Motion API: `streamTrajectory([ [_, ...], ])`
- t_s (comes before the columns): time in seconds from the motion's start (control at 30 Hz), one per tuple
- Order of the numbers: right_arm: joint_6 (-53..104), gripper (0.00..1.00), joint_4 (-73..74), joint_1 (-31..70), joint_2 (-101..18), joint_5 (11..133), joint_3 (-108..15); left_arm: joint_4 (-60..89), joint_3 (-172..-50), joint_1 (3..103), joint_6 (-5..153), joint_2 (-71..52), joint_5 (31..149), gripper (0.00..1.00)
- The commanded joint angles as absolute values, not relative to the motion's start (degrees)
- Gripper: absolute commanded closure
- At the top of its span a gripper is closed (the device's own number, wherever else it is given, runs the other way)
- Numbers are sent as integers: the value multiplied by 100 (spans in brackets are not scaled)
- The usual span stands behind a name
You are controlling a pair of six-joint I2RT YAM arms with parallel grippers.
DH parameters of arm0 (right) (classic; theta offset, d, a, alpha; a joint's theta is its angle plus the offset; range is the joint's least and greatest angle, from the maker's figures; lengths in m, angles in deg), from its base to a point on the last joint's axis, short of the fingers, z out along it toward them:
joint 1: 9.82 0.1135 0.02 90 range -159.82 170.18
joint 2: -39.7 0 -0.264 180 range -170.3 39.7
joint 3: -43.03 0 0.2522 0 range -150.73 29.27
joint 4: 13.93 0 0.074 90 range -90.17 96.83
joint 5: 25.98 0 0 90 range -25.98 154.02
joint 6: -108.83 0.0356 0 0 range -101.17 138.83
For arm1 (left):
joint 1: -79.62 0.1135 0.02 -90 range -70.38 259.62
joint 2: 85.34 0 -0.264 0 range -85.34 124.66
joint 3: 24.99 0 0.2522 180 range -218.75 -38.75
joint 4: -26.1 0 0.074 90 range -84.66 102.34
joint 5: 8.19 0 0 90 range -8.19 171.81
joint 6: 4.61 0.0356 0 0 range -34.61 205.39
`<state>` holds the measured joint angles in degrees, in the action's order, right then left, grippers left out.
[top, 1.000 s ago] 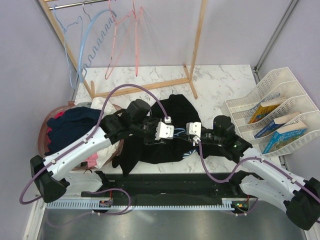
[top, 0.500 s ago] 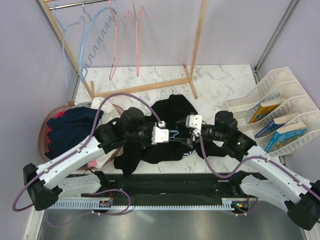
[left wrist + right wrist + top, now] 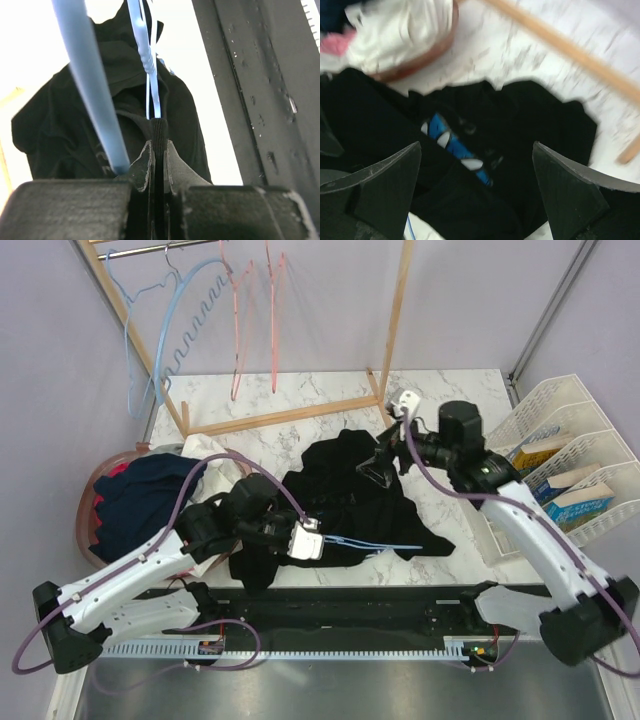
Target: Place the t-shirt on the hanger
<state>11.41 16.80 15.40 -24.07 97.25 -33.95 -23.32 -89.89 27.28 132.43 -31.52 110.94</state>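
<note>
The black t-shirt (image 3: 345,490) lies crumpled on the marble table; it also shows in the left wrist view (image 3: 75,130) and the right wrist view (image 3: 540,115), where its white-and-blue print (image 3: 451,141) faces up. The light-blue wire hanger (image 3: 375,544) pokes out of the shirt's near edge, pointing right. My left gripper (image 3: 308,540) is shut on the hanger (image 3: 149,60), with a strip of black fabric between its fingers (image 3: 159,150). My right gripper (image 3: 378,465) hangs wide open and empty above the shirt's far right part (image 3: 476,150).
A wooden rack (image 3: 395,330) at the back carries blue and pink hangers (image 3: 180,330); its foot bar (image 3: 290,415) crosses the table. A basket (image 3: 95,490) with navy, white and pink clothes stands at the left. White file trays (image 3: 560,460) with books stand at the right.
My right gripper let go of the shirt, opened and rose toward the back right. My left gripper pulled toward the near left with the hanger, and the shirt spread out to the right.
</note>
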Motion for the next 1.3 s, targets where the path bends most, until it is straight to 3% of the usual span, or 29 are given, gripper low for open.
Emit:
streamTrajectory([
  [0.0,812,2,3303,1611,-3568,9962,-3681,-2299,-9113,2548,14084,-3243,11205,98],
  [0.27,837,2,3481,2665,-4300,8714,-3779,-2334,-9228,2240,14155,-3217,11011,98],
  [0.63,661,5,3437,3070,-4881,7633,-3595,-2334,-9280,2240,13971,-3235,10845,98],
  [0.73,599,19,3367,3061,-4977,7440,-3524,-2325,-9289,2240,13874,-3243,10818,98],
  [0.77,591,33,3340,3061,-4986,7291,-3524,-2325,-9298,2240,13778,-3235,10775,98],
  [0.83,591,46,3349,3044,-4934,7106,-3507,-2325,-9316,2240,13663,-3243,10590,98],
  [0.97,635,91,3445,2737,-4548,6894,-3401,-2282,-9228,2249,13129,-3419,10090,98],
  [1.0,643,98,3472,2640,-4477,6929,-3383,-2255,-9202,2284,12979,-3480,9854,98],
  [1.27,564,100,3577,1813,-3862,7324,-3190,-2088,-9026,2495,12045,-3981,9438,98],
])
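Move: The patch of black t-shirt edge that the wide-open right hand goes for lies almost straight below it, about 20 cm down, 2 cm back and 2 cm to its left; the blue hanger's middle is some 14 cm back, 1 cm to the right and 12 cm lower, with the shirt's blue-white print at the same spot, 21 cm down. From the left hand, still clamping cloth with the hanger's end, that edge is about 9 cm forward, 9 cm right and 8 cm down. The right hand plunges some 20 cm onto the t-shirt, easing a little back and left as its fingers tip down, then shuts its fingers on the ribbed edge and draws it to the right by about 6 cm, slightly forward and up. The left hand keeps its clamp on the cloth and hanger end, shifts a couple of centimetres back, then comes forward, left and slightly up while turning roughly 15 degrees counter-clockwise, swinging the hanger's free end forward towards the right hand. ##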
